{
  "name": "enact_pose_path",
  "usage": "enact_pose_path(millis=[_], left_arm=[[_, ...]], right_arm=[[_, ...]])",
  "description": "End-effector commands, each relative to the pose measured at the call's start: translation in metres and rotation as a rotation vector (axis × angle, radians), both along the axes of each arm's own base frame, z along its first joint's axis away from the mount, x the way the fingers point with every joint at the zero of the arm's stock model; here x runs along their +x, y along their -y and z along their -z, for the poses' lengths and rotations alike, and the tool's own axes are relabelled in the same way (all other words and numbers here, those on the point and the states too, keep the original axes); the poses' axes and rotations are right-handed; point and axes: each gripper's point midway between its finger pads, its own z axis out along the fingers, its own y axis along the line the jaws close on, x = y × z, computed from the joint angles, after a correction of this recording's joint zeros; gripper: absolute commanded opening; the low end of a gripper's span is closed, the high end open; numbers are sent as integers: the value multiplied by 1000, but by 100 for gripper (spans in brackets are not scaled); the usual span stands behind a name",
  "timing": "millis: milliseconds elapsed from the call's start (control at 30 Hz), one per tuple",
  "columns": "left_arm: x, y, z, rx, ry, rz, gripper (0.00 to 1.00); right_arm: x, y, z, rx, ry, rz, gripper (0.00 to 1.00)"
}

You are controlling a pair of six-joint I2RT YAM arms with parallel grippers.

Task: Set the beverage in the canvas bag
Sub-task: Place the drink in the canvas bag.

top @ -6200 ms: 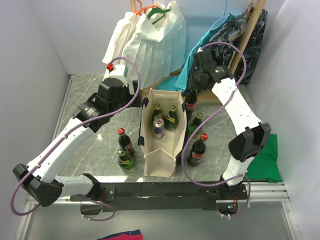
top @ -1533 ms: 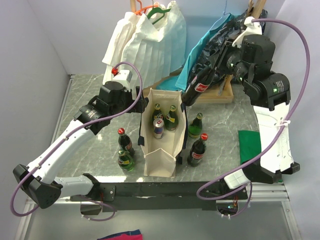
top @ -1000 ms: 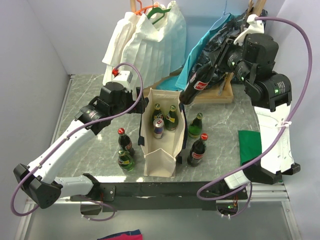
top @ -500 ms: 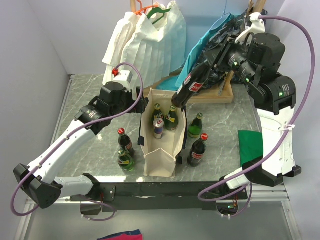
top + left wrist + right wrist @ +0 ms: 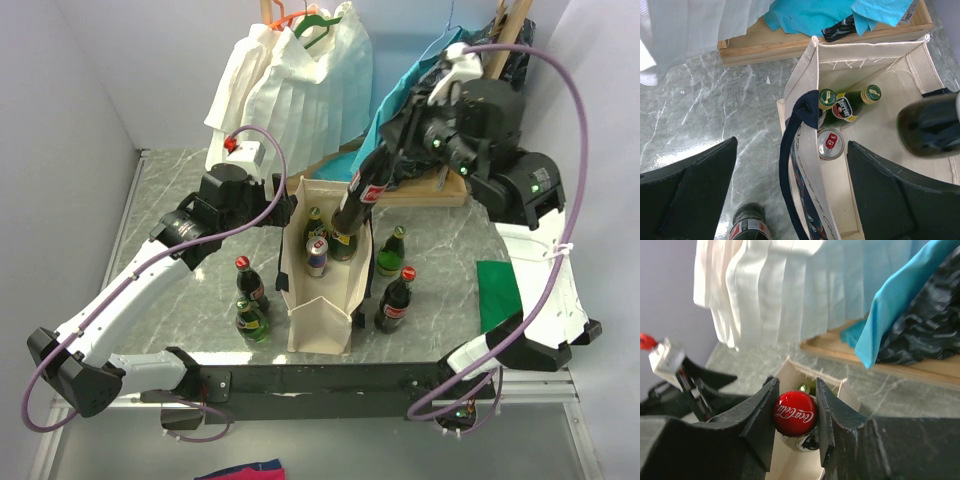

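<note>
The beverage [image 5: 365,190], a dark cola bottle with a red cap [image 5: 794,413], hangs tilted with its base [image 5: 930,131] over the open mouth of the canvas bag [image 5: 320,315]. My right gripper [image 5: 395,150] is shut on the bottle's neck just under the cap, above the bag's far rim [image 5: 805,371]. Inside the bag stand two green bottles [image 5: 847,102] and a can [image 5: 831,144]. My left gripper [image 5: 790,200] is open and straddles the bag's left wall and navy handle [image 5: 787,165], one finger outside and one inside.
On the marble table, a cola bottle [image 5: 250,283] and a green bottle [image 5: 251,322] stand left of the bag. Another green bottle [image 5: 392,250] and cola bottle [image 5: 395,300] stand to its right. A white pleated garment [image 5: 300,80], teal cloth and a wooden tray [image 5: 430,192] are behind; green cloth [image 5: 500,295] lies right.
My right arm has swung the cola bottle leftward, from over the wooden tray to over the bag's mouth. The left arm and the bag have stayed put.
</note>
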Motion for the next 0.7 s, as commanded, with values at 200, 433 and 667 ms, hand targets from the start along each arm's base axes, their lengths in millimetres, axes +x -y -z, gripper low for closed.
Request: enact_pose_path(millis=[200, 433, 667], left_arm=[[3, 1, 2, -6, 11, 0, 96], [3, 1, 3, -7, 13, 2, 96], [7, 2, -7, 9, 43, 12, 96]], right_arm=[[-20, 10, -67, 98, 243, 92, 0], [-17, 6, -39, 42, 210, 155, 0], [-12, 2, -27, 9, 205, 179, 0]])
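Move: The cola bottle, already held by its red cap in the right hand, is bound for the canvas bag, whose middle lies about 11 cm left, 4 cm back and roughly 40 cm below that hand. Inside it, the two green bottles stand some 10 cm left and 1 cm back, the can 14 cm left and 5 cm back; outside, a loose green bottle is 4 cm right, 5 cm back. From the left hand, the bag's middle is 9 cm right, 6 cm back, 18 cm below. The cola bottle, still gripped by its cap, is lowered about 8 cm towards the canvas bag's right half by the right hand, which also eases about 2 cm left, mostly at the outset. The right wrist rolls some 15 degrees, its left side dipping, and swings the slanting bottle towards upright, clear of the green bottles and can; the right fingers keep their hold. ##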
